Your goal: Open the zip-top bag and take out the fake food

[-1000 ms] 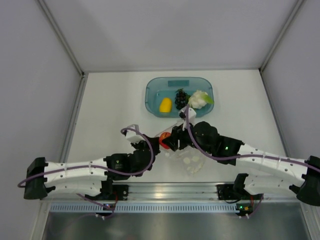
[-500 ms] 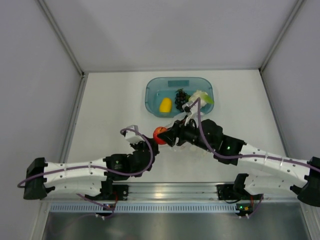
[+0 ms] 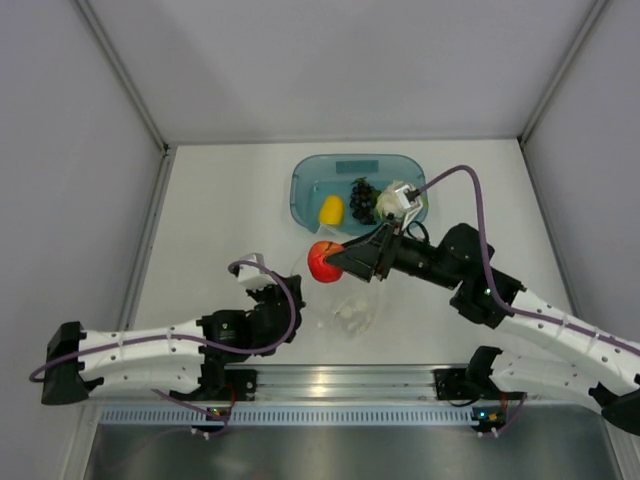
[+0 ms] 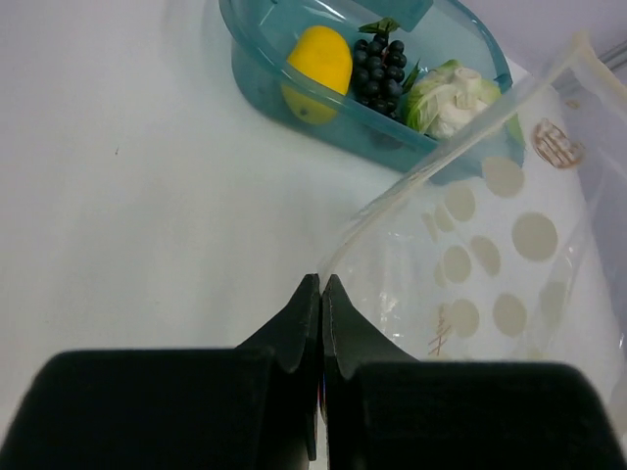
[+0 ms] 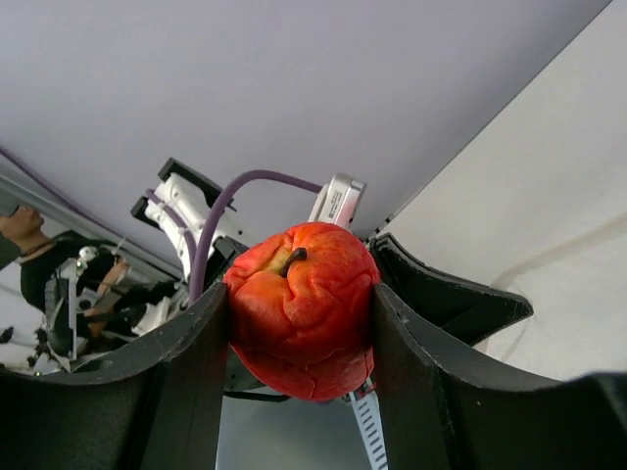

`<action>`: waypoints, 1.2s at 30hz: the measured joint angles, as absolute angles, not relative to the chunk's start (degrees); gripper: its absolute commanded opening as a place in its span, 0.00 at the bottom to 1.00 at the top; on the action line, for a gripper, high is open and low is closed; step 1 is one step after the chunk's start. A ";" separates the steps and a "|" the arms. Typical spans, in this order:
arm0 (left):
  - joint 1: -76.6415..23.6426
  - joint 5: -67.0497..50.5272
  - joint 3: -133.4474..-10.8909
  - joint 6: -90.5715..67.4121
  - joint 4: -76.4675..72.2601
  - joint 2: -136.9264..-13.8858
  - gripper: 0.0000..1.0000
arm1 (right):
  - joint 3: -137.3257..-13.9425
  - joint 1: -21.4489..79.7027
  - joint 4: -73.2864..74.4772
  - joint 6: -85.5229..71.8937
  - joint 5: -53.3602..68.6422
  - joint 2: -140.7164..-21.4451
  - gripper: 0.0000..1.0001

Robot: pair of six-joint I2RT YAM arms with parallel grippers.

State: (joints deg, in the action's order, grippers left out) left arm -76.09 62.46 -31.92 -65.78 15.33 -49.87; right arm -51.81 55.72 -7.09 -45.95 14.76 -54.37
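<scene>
A red apple point(image 3: 322, 262) hangs above the table, and my right gripper point(image 3: 330, 263) is shut on it. In the right wrist view the apple point(image 5: 299, 308) fills the gap between both fingers. The zip-top bag point(image 3: 350, 312), clear with white dots, lies below and to the right of the apple. My left gripper point(image 4: 321, 286) is shut on the bag's point(image 4: 490, 255) edge and holds it up. The teal tray point(image 3: 305, 185) at the back holds a yellow fruit point(image 3: 331, 209), dark grapes point(image 3: 362, 198) and a white cauliflower point(image 3: 396, 199).
Grey walls close in the table on the left, back and right. A metal rail point(image 3: 340, 380) with both arm bases runs along the near edge. The right arm's purple cable point(image 3: 455, 175) loops above the tray's right end.
My right gripper has drawn the apple up out of the bag and risen towards the tray. The bag has slackened and shifted left. The left arm has pulled back slightly, still gripping.
</scene>
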 measured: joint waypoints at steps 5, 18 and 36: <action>-76.09 62.67 -31.92 -64.69 15.97 -49.47 0.00 | -50.39 53.98 -8.43 -45.21 9.91 -51.51 0.20; -69.87 62.19 -32.56 -58.08 22.57 -44.38 0.00 | -69.93 26.20 7.29 -30.81 1.74 -75.02 0.25; -56.25 59.88 -50.74 -46.92 42.09 -38.70 0.00 | -110.83 25.08 21.12 -22.00 1.63 -123.72 0.54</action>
State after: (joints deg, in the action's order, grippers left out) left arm -56.25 59.88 -50.74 -46.92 42.09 -38.70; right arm -110.83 25.08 21.12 -22.00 1.63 -123.72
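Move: Out ahead of the right hand, which already holds the red tomato high up, the bin's middle lies about 37 cm forward, 9 cm to its right and 33 cm down. In it, the yellow food lies 34 cm straight ahead of that hand, the grapes 36 cm ahead and 10 cm right, and the cauliflower 36 cm ahead and 19 cm right. From the left hand the bin is some 33 cm ahead and 14 cm right; the bag hangs about 10 cm to its right, 3 cm farther out. Swinging the tomato out to the bin, the right hand sweeps some 40 cm forward, drifting right before curving partly back left, and sinks 20 cm over the later part. Its fingers keep their grip while turning clockwise and tipping from sideways to steeply down. The left hand, still pinching the bag, draws it about 13 cm left, then up as well. ##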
